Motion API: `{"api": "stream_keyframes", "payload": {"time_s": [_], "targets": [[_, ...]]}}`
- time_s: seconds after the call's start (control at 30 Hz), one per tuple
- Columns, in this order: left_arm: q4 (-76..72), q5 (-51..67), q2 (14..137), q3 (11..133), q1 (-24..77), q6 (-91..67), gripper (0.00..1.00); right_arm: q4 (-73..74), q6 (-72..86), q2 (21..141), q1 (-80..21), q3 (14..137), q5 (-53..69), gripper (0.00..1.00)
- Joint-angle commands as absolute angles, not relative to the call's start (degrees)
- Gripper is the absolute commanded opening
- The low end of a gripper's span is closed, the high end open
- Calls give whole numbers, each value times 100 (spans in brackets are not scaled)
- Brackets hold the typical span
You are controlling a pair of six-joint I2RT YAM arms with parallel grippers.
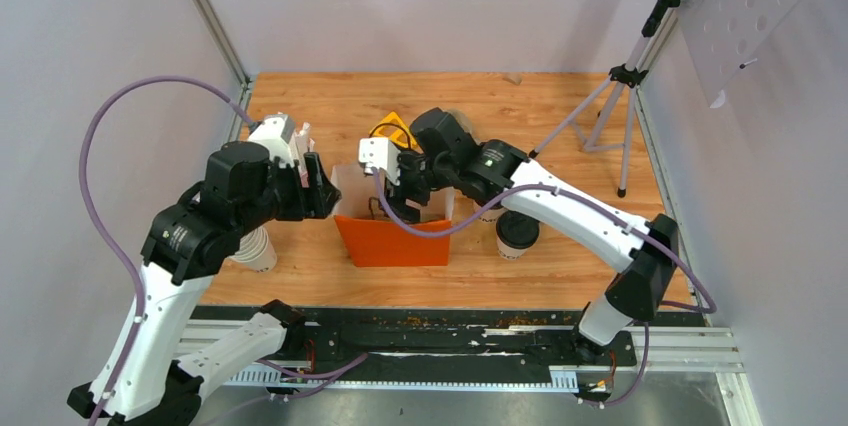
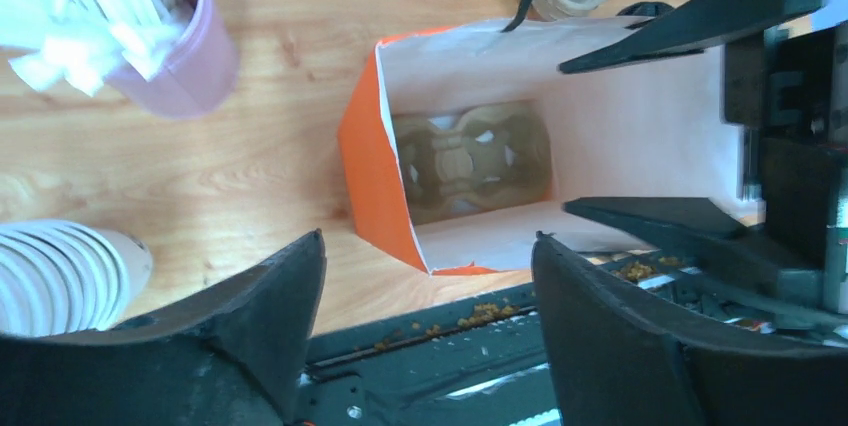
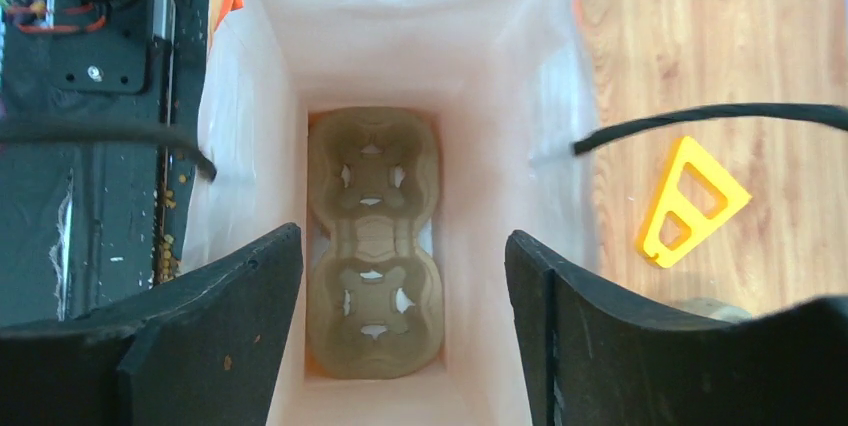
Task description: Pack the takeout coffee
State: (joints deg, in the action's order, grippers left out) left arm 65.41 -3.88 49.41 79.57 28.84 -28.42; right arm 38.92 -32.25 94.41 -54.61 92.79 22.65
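Two takeout coffees (image 1: pixel 517 233), one a white cup with a black lid and one partly hidden under my right arm, stand on the table right of the orange paper bag (image 1: pixel 395 241). The bag stands open, and a grey-brown pulp carrier (image 3: pixel 373 246) lies flat on its bottom with no cups in it. My left gripper (image 1: pixel 320 186) hovers at the bag's left rim, open and holding nothing. In the left wrist view the left gripper (image 2: pixel 430 246) has the bag's orange side (image 2: pixel 375 146) ahead of it. My right gripper (image 3: pixel 400 241) is open above the bag mouth and looks slantwise down at the carrier.
A stack of lidless paper cups (image 1: pixel 255 249) stands left of the bag, under my left arm. A pink cup of white wrapped sticks (image 2: pixel 170 56) sits nearby. A yellow triangular piece (image 3: pixel 693 201) lies behind the bag. A tripod (image 1: pixel 620 106) stands at the back right.
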Motion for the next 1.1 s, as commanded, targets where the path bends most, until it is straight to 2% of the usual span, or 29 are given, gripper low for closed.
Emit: {"api": "stream_keyframes", "payload": {"time_s": [0.0, 0.1, 0.2, 0.23, 0.47, 0.57, 0.7, 0.83, 1.07], "targets": [[6517, -574, 4843, 8315, 2874, -2564, 98, 3464, -2658, 8720, -5423, 9530, 2051, 78], [6510, -614, 4771, 8332, 2874, -2467, 100, 3251, -2219, 8540, -5414, 9647, 1653, 84], [6433, -727, 4662, 8259, 2874, -2403, 100, 3224, -1688, 8395, -5414, 9862, 1267, 98], [6414, -865, 4602, 8215, 2874, -2437, 100, 3202, -1491, 8333, -5414, 9904, 1134, 100], [6442, -1298, 4401, 8058, 2874, -2217, 100, 3116, -110, 7626, -5414, 9684, -188, 100], [6578, -1132, 4415, 8052, 2874, -1922, 100, 3922, 743, 7410, -5410, 9646, -1305, 100], [6620, -941, 4300, 8014, 2874, -1849, 100, 4972, 1300, 7078, -5405, 9492, -2150, 100], [6463, -924, 4137, 7841, 2874, -1707, 100, 5614, 1818, 6729, -5399, 9251, -2346, 100], [6913, -870, 4070, 8206, 2874, -1705, 96, 5568, 2298, 6238, -5397, 8757, -2101, 94]]}}
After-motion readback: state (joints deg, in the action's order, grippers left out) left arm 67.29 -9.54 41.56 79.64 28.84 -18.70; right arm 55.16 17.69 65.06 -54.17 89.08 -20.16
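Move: The paper bag stands around the right hand, which is at its mouth; the bag's middle is about 12 cm below and 3 cm to the left. The near lidded cup stands some 23 cm to the right of that hand and 2 cm back, the far lidded cup 18 cm right and 4 cm ahead, both roughly 18 cm below. From the left hand, the bag's middle lies about 11 cm right, 4 cm ahead and 18 cm lower. The bag is left by both hands. The right hand, already part-open, climbs some 16 cm out between the handles, then sweeps about 18 cm to its right towards the lidded cups, sinking a little late on, turning roughly 60 degrees clockwise and opening wide; a handle seems to be dragged along. The left hand opens fully and draws off about 5 cm, mostly left, away from the bag. ##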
